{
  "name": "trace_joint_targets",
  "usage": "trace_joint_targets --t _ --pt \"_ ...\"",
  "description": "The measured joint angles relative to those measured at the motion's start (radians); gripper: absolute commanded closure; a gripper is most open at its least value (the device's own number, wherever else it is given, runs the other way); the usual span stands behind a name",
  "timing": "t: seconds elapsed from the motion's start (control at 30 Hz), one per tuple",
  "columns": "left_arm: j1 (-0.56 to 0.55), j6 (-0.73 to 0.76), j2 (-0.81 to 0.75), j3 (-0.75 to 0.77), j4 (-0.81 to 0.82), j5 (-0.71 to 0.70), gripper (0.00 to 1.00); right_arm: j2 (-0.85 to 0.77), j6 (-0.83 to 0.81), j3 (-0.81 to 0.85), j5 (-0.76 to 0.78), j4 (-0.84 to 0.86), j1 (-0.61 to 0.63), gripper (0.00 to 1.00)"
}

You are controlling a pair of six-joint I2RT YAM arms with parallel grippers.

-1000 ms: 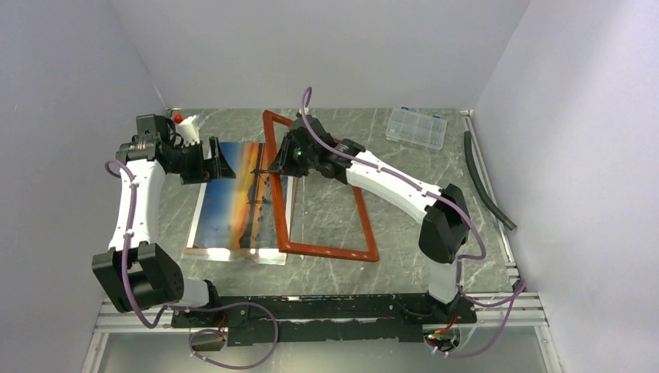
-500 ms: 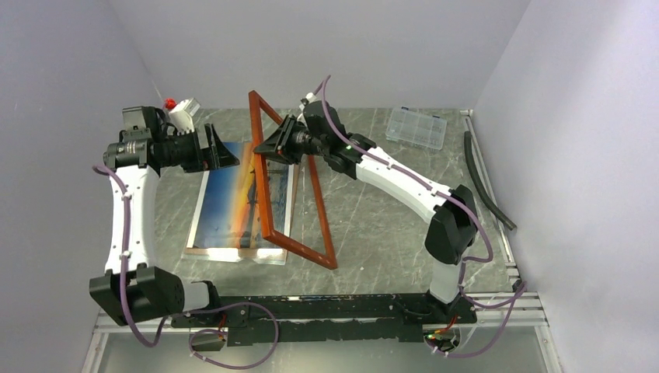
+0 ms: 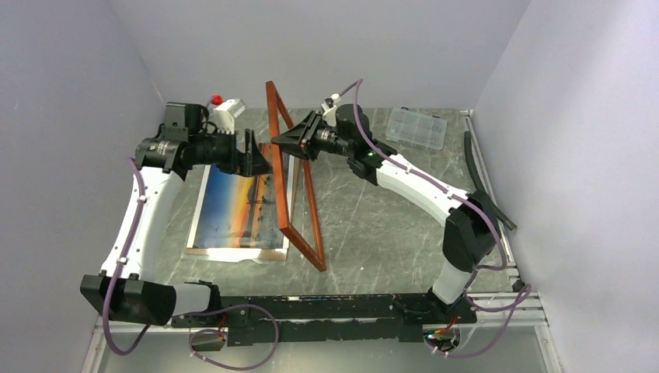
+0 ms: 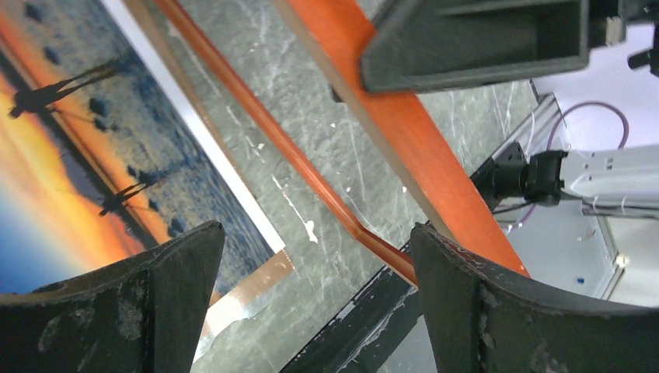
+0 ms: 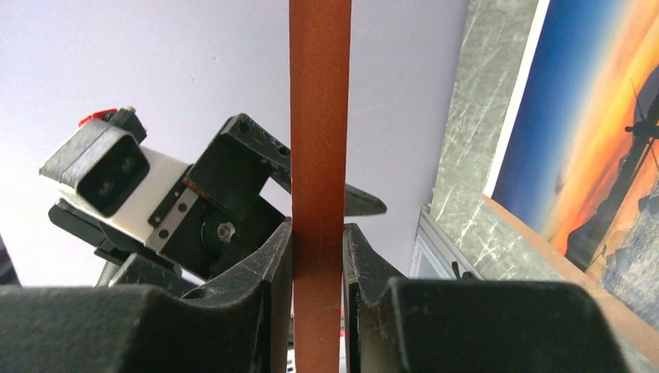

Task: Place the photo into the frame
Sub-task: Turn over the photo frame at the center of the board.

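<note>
The photo (image 3: 233, 203), an orange sunset print, lies face up on the table at the left; it also shows in the left wrist view (image 4: 62, 155) and the right wrist view (image 5: 598, 132). The frame (image 3: 278, 194), with a thin reddish-orange border, stands almost on edge, its lower bar on the table by the photo's right side. My right gripper (image 3: 290, 141) is shut on its raised bar (image 5: 319, 116), one finger on each face (image 5: 319, 233). My left gripper (image 3: 260, 159) hangs open just left of the frame, above the photo, with nothing between its fingers (image 4: 315, 233); the frame's bar (image 4: 420, 140) runs beyond them.
A brown backing board (image 3: 233, 252) lies under the photo, its edge showing at the near side. A clear compartment box (image 3: 417, 127) sits at the back right. A black hose (image 3: 486, 183) runs along the right rail. Walls close in on three sides.
The right gripper has lifted the frame from a tilt to standing nearly upright. The left arm has risen and swung right, up to the frame.
</note>
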Motion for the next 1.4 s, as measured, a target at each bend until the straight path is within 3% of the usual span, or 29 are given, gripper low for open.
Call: trace_joint_targets --t 0.13,0.3,0.53,0.8,1.03,1.27,1.4 --pt "-0.103 -0.003 0.034 0.030 0.012 -0.037 0.05 -0.035 0.016 -0.057 -0.024 0.045 -0.030 0.84" --pt "-0.140 -0.006 0.084 0.048 0.032 -0.068 0.05 -0.073 0.023 -0.105 -0.049 0.068 -0.057 0.56" --pt "-0.190 -0.001 0.158 0.126 0.034 -0.122 0.05 -0.128 0.022 -0.144 -0.091 0.057 -0.124 0.37" --pt "-0.235 0.003 0.257 0.212 0.065 -0.160 0.05 -0.161 -0.080 -0.143 -0.132 -0.053 -0.169 0.29" --pt "-0.240 0.005 0.315 0.240 0.093 -0.178 0.05 -0.233 -0.226 -0.140 -0.146 -0.235 -0.183 0.15" --pt "-0.240 0.004 0.377 0.304 0.116 -0.186 0.05 -0.270 -0.386 -0.008 -0.142 -0.411 -0.188 0.01" --pt "-0.243 0.004 0.429 0.344 0.132 -0.188 0.05 -0.270 -0.450 0.037 -0.143 -0.475 -0.188 0.00"
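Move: My right hand grips the photo frame's raised top bar, whose middle sits about 2 cm back; the board's centre lies some 12 cm to that hand's right and 30 cm below. The frame's bottom bar is about 7 cm right and 29 cm down, the photo 12 cm left, 1 cm ahead and 30 cm down. From my left hand, the top bar is some 8 cm right, 2 cm ahead and 3 cm above; the photo is 4 cm left, 5 cm ahead and 27 cm below. With my left fingers open against the top bar's left side, I go right about 8 cm with the bar and forward 10 cm along it, taking over its support. My right hand carries the bar a few centimetres right, then opens wide and releases it, ending 11 cm right of where it began, tilting about 20 degrees. ##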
